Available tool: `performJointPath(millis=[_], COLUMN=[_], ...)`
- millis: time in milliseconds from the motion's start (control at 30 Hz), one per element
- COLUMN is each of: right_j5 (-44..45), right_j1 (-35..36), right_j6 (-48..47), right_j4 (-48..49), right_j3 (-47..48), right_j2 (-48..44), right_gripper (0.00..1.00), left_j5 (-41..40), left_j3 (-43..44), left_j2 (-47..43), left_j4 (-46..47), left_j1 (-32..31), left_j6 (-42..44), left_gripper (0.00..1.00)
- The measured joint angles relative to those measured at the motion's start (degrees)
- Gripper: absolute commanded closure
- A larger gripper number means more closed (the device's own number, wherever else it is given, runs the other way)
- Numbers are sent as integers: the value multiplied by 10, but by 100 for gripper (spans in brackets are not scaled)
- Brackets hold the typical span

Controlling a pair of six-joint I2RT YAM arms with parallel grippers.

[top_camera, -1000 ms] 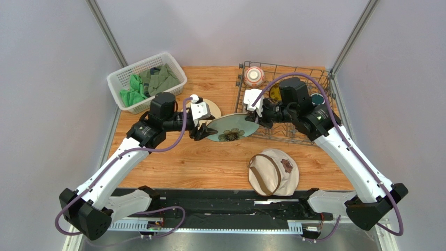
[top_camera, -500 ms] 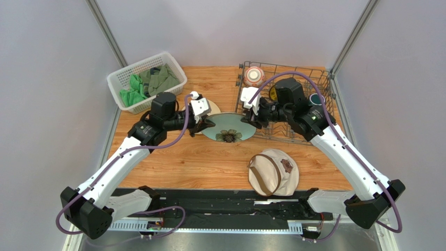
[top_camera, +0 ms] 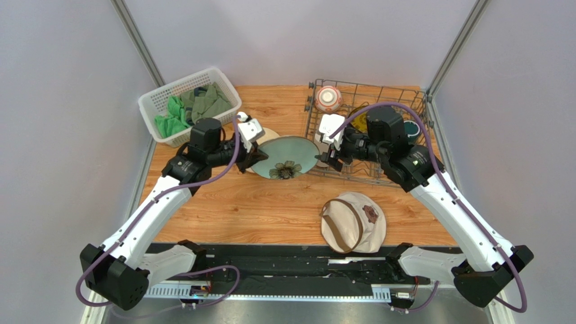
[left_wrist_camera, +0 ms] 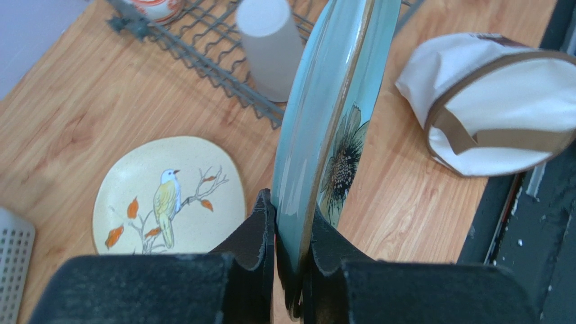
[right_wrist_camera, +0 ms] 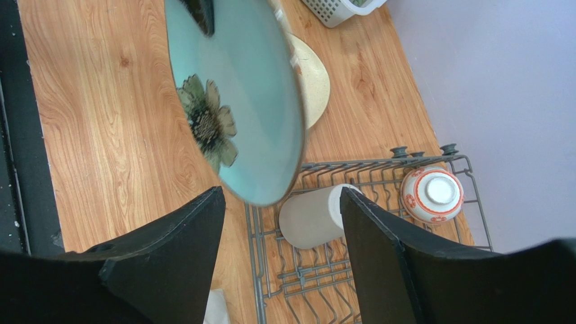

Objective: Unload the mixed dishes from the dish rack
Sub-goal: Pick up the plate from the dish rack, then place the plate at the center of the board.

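My left gripper [top_camera: 259, 156] [left_wrist_camera: 291, 206] is shut on the rim of the pale green plate [top_camera: 287, 156] [left_wrist_camera: 324, 115] [right_wrist_camera: 230, 88], which bears a dark flower and hangs tilted on edge above the table. The cream plate [left_wrist_camera: 169, 196] [top_camera: 271, 133] with the bird lies flat under it. My right gripper [top_camera: 331, 154] [right_wrist_camera: 280, 196] is open just right of the green plate, holding nothing. In the dish rack [top_camera: 368, 86] [right_wrist_camera: 270, 270] sit a beige tumbler [right_wrist_camera: 314, 216] [left_wrist_camera: 270, 47], a red-orange-and-white bowl [top_camera: 328, 98] [right_wrist_camera: 433, 196], a yellow-patterned plate [top_camera: 357, 121] and a dark green mug [top_camera: 410, 127].
A round beige hat [top_camera: 353, 221] [left_wrist_camera: 493, 101] with a brown strap lies near the front of the table. A white lattice basket [top_camera: 152, 101] of green cloths stands at the back left. The rack fills the back right corner against the frame posts.
My left gripper shut on the green plate's rim and my right gripper opened and let it go. The plate moved left and back; the right arm drew back towards the rack.
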Motion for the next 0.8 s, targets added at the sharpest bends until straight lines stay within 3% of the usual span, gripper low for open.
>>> performJointPath(millis=[433, 800], right_j5=[33, 76], right_j1=[0, -1], right_j6=[36, 76], right_j4=[33, 87], right_j3=[-75, -183], right_j2=[-60, -76], right_gripper=[30, 30], left_j5=[1, 14], left_j3=[-3, -18], left_j2=[27, 157], left_j4=[97, 157], left_j1=[192, 257], left_j6=[-202, -338], left_gripper=[100, 100])
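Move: The left gripper holds the green plate by its near-left rim. The bird plate it is bound for lies flat about 18 cm ahead, 2 cm to the left and some 23 cm below; the white basket stands roughly 18 cm beyond that plate and 31 cm to its left, and the beige cup in the rack about 27 cm to its right and 4 cm nearer. From the right gripper, the bird plate is about 20 cm ahead, 26 cm left and 29 cm down. Swing the left gripper about 12 cm forward and 11 cm left, keeping its pinch on the green plate and rising slightly before sinking some 7 cm from the top of the arc towards the bird plate. Meanwhile turn the wrist counter-clockwise about 35 degrees and tilt it. Lower the empty, still-open right gripper about 7 cm, easing right. ##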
